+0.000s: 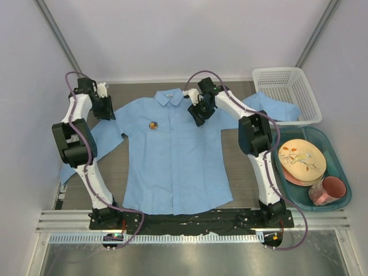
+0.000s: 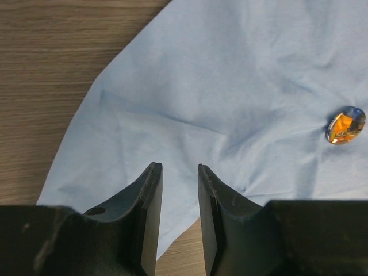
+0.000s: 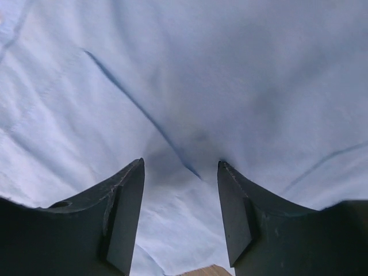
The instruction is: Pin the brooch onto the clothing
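Note:
The light blue clothing (image 1: 172,155) lies spread flat on the table, collar at the far side. The brooch (image 1: 153,125), a small orange-gold disc, rests on its chest left of the button line, and shows at the right edge of the left wrist view as the brooch (image 2: 345,125). My left gripper (image 1: 104,109) hovers at the shirt's left shoulder and sleeve, jaws open a narrow gap with nothing between them (image 2: 180,168). My right gripper (image 1: 198,114) is over the shirt's right shoulder near the collar, open and empty (image 3: 180,164), its fingertips close to the clothing (image 3: 190,86).
A white mesh basket (image 1: 287,92) stands at the back right with the shirt's right sleeve lying over its rim. A teal tray (image 1: 339,167) at the right holds plates and a pink mug (image 1: 329,190). Brown table (image 2: 52,63) shows left of the shirt.

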Action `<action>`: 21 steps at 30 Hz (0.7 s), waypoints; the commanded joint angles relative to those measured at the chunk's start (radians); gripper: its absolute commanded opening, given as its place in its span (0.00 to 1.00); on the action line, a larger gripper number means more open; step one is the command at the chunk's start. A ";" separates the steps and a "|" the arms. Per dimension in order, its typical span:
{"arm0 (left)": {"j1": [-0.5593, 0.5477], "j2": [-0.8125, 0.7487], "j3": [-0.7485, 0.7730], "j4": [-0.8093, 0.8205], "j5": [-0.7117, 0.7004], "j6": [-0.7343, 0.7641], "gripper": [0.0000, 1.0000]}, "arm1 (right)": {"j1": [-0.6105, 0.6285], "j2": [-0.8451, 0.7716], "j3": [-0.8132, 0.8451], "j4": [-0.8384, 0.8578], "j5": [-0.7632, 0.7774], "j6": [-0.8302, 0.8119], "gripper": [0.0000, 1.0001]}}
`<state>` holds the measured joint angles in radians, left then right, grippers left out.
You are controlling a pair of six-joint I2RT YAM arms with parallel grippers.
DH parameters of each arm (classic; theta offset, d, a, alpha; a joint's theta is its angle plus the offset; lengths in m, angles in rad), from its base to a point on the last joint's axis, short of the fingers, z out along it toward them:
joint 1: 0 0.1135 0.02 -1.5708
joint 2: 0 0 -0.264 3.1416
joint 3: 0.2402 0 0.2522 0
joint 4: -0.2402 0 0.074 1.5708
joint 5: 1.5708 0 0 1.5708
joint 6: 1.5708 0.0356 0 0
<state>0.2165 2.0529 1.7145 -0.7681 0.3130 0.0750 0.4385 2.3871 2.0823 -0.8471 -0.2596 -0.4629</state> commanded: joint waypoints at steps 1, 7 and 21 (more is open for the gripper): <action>0.020 0.029 0.020 -0.003 -0.043 -0.026 0.34 | -0.040 -0.009 0.015 0.002 0.049 0.030 0.57; 0.087 0.115 0.016 -0.040 -0.109 -0.021 0.33 | -0.066 0.004 -0.042 0.014 0.085 0.012 0.57; 0.138 0.116 0.019 -0.001 -0.162 0.045 0.38 | -0.098 0.009 -0.077 0.025 0.145 -0.034 0.57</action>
<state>0.3553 2.1864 1.7184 -0.7815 0.1349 0.0929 0.3614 2.3825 2.0323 -0.8066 -0.1669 -0.4686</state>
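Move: Down to the left hand's left lies the upper edge of the clothing's left sleeve, about 9 cm over, 3 cm back and 7 cm below; the brooch is some 21 cm to that hand's right, about level with it and 7 cm below. From the right hand, the clothing's right armpit lies roughly 11 cm right and 2 cm back, the collar about 16 cm left and 15 cm ahead, the brooch some 23 cm left and level, all around 2–3 cm below. Swinging out away from the brooch, the left hand goes about 9 cm left, sinking some 6 cm and drawing back a little onto the upper edge of the left sleeve, its half-open fingers tipping more upright and turning slightly counter-clockwise. The right hand slides about 5 cm right and slightly forward, low over the clothing towards the right armpit, sinking barely a centimetre, then holds there with fingers open. Whether either hand touches the cloth can't be seen. ##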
